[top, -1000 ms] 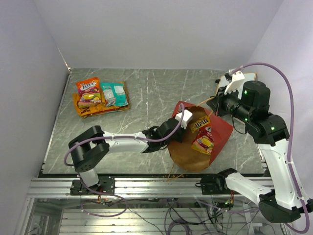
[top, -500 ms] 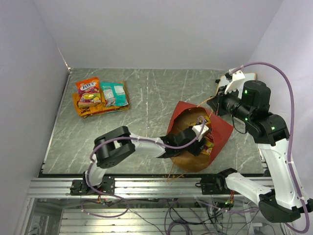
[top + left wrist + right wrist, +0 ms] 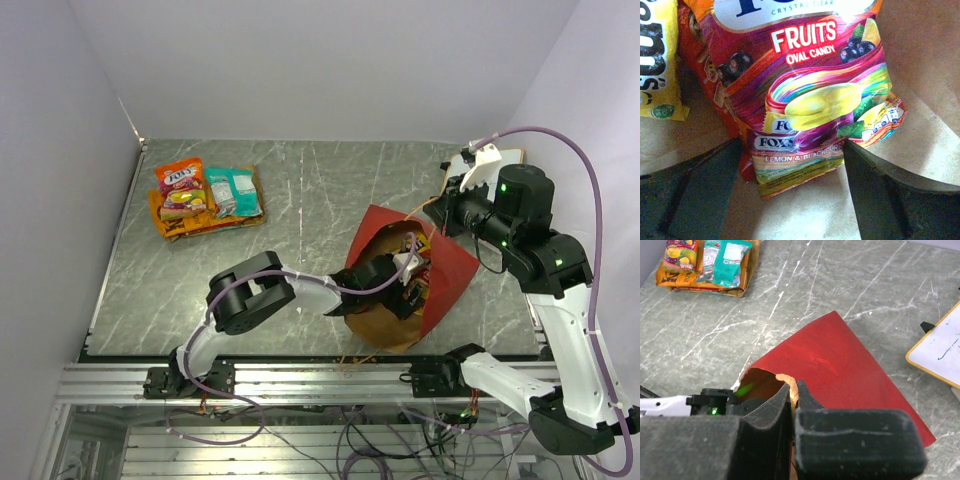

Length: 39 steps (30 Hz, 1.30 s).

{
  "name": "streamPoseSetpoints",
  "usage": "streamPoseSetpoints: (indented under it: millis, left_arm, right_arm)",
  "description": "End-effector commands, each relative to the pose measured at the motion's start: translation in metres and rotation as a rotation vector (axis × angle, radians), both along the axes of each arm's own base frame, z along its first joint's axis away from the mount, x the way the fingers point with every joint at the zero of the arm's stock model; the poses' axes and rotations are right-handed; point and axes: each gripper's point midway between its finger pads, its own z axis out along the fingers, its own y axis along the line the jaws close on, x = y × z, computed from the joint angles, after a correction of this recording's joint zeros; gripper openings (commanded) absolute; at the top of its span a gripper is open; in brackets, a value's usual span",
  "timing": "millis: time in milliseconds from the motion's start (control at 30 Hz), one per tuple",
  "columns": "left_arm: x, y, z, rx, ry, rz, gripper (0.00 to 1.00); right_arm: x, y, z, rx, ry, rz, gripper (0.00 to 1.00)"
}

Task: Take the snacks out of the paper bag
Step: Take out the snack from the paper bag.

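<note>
The red paper bag [image 3: 452, 266] lies on its side, its brown mouth facing my arms. My left gripper [image 3: 407, 273] is inside it, open. In the left wrist view its dark fingers [image 3: 704, 192] stand wide on either side of the lower end of a purple and yellow fruit candy packet [image 3: 810, 100], with the gripper [image 3: 795, 200] low on the kraft paper. A yellow packet [image 3: 657, 60] and a red one [image 3: 697, 47] lie beside and under it. My right gripper [image 3: 794, 396] is shut on the bag's tan handle at the rim [image 3: 790, 382], holding the mouth up.
Several snacks [image 3: 205, 197] lie in a pile at the far left of the grey marble table [image 3: 300, 190]. A white wood-framed board [image 3: 940, 347] rests at the far right behind the bag. Walls close in the table on three sides.
My left arm has pushed deeper into the bag and its gripper has gone from shut to wide open around the candy packet. The right arm has held still.
</note>
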Motion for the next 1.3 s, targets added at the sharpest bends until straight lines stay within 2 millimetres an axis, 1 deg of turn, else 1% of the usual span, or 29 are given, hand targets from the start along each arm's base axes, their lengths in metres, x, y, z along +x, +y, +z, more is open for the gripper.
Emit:
streamPoseSetpoints:
  millis: [0,67,133,200,267,333,467,567,733,833,900,1033,1267]
  left_arm:
    - [-0.013,-0.008,-0.014,-0.074,0.093,-0.104,0.90]
    - [-0.014,-0.011,-0.019,-0.084,0.123,-0.115,0.84]
    - [-0.013,-0.012,-0.023,-0.093,0.145,-0.105,0.74]
    - [-0.010,-0.013,-0.026,-0.095,0.156,-0.081,0.63]
    - [-0.004,-0.013,-0.029,-0.081,0.167,-0.049,0.48]
    - [0.000,-0.011,-0.027,-0.068,0.165,-0.029,0.38]
    - [0.013,-0.003,-0.011,-0.054,0.125,0.031,0.20]
    - [0.022,0.004,0.008,-0.040,0.088,0.071,0.10]
    - [0.028,0.023,0.043,-0.013,0.038,0.125,0.07]
    - [0.028,0.038,0.060,0.022,0.011,0.144,0.07]
    - [0.027,0.045,0.068,0.058,0.004,0.150,0.07]
    - [0.020,0.057,0.081,0.093,-0.019,0.142,0.07]
    - [0.004,0.073,0.111,0.080,-0.005,0.103,0.07]
  right_arm:
    - [0.001,-0.001,0.012,0.006,-0.042,-0.004,0.00]
    - [0.001,-0.001,0.013,0.008,-0.043,-0.005,0.00]
    - [0.001,-0.001,0.012,0.009,-0.043,-0.006,0.00]
    - [0.001,0.000,0.013,0.012,-0.043,-0.003,0.00]
    - [0.002,0.000,0.013,0.014,-0.042,-0.003,0.00]
    - [0.001,0.000,0.012,0.012,-0.042,-0.003,0.00]
    - [0.001,0.000,0.013,0.009,-0.042,-0.005,0.00]
    - [0.002,0.000,0.012,0.012,-0.042,-0.005,0.00]
    - [0.002,0.001,0.010,0.014,-0.040,-0.001,0.00]
    - [0.003,0.000,0.008,0.011,-0.036,-0.010,0.00]
    - [0.004,-0.001,0.008,0.011,-0.032,-0.022,0.00]
    - [0.008,-0.002,0.008,0.008,-0.034,-0.033,0.00]
    - [0.011,-0.006,0.008,-0.002,-0.036,-0.059,0.00]
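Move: The Fox's candy packet in the tilted bag has its near end already between the left gripper's open fingers; its middle is about 5 cm right and 2 cm ahead, roughly 1 cm lower. A red packet lies partly under it, some 5 cm ahead and 5 cm right of the hand, and the yellow M&M's pack about 10 cm ahead and 1 cm right. From the right gripper, the Fox's packet lies some 33 cm below, 5 cm right and 2 cm back. Ease the left gripper about 1 cm further right, deeper into the bag, while shutting its wide-open fingers so they pinch the near end of the Fox's packet. Then draw it up and left together, about 8 cm each way, towards the bag's mouth, with the grip kept. Keep the right gripper almost still, still pinching the bag's handle. ##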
